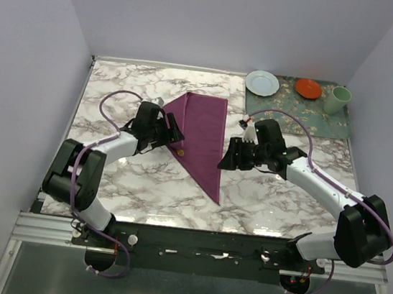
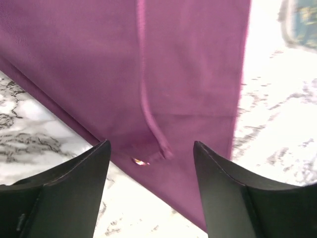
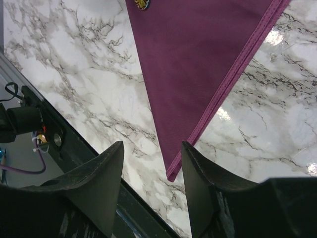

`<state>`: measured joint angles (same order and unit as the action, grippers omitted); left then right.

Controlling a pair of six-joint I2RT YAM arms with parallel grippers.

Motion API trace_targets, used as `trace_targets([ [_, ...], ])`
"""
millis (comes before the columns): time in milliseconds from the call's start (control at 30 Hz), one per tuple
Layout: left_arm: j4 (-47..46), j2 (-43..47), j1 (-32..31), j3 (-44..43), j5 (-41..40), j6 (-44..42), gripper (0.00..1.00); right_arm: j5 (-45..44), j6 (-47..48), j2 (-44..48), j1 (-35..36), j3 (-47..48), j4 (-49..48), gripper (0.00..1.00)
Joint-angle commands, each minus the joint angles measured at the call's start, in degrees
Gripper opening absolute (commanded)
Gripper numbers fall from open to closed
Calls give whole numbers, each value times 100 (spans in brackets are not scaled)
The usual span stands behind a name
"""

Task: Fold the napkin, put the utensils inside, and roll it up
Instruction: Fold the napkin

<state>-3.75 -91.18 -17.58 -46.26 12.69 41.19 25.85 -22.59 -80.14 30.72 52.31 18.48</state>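
The plum-purple napkin (image 1: 204,133) lies folded into a long triangle on the marble table, its point toward the near edge. Of the utensils, only a small orange-gold tip (image 1: 179,149) pokes out at the napkin's left folded edge; the rest is hidden under the cloth. That tip (image 2: 140,161) shows beside a raised hem ridge on the napkin (image 2: 188,74). My left gripper (image 2: 151,144) stands open just over this edge, holding nothing. My right gripper (image 3: 152,144) is open above the napkin's (image 3: 198,59) near point, with nothing between its fingers.
A green floral mat (image 1: 288,108) at the back right carries a pale plate (image 1: 262,82), an orange dish (image 1: 308,88) and a green cup (image 1: 337,99). The table's dark front rail (image 3: 74,148) runs along its near edge.
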Motion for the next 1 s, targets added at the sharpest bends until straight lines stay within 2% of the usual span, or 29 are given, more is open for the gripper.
trace_targets([
  [0,620,978,45,-252,155,-487,79,88,-70,182,-92,-20,-29,58],
  [67,935,1277,53,-374,112,-655,80,52,-88,332,-162,-55,-20,58],
  [200,1096,1445,71,-410,32,-779,72,105,-44,403,-268,-116,6,59],
  [267,922,1322,88,-358,294,-630,65,96,-61,437,-268,-160,24,59],
  [333,631,1191,45,-296,944,-499,64,0,-105,542,-321,-239,68,59],
  [400,410,1129,-86,-313,1244,-602,63,-149,-97,744,-461,-274,129,59],
  [533,656,1338,-956,-498,352,-1305,62,-623,-88,1070,-891,-309,672,59],
  [633,463,1637,-1746,-244,-37,-1815,56,-1081,-219,1211,-1243,-371,1042,59],
  [700,445,1743,-2561,-76,-581,-2427,54,-1065,-220,1290,-1497,-528,1096,60],
  [767,663,1752,-3073,-67,-994,-2755,54,-916,-220,1413,-1630,-634,1096,60],
  [800,726,1752,-3432,-67,-1066,-2896,54,-871,-202,1457,-1726,-687,1088,60],
  [967,805,1779,-3980,178,-654,-3713,55,-757,-114,1886,-1771,-881,1088,60],
])
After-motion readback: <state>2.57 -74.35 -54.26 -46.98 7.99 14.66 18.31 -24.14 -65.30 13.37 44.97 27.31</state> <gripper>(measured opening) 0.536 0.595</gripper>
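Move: The napkin's near corner lies about 21 cm back and 17 cm right of the left hand, some 3 cm lower. Close under that hand are the flap's loose corner, 2 cm back and 2 cm right, and the utensil handle end, 5 cm back and 1 cm right, both about 2 cm below. From the right hand, the near corner is roughly 13 cm back, 2 cm left and 9 cm down. Left hand rises about 10 cm, then swings some 20 cm back-right towards the near corner; right hand clears rightward. ##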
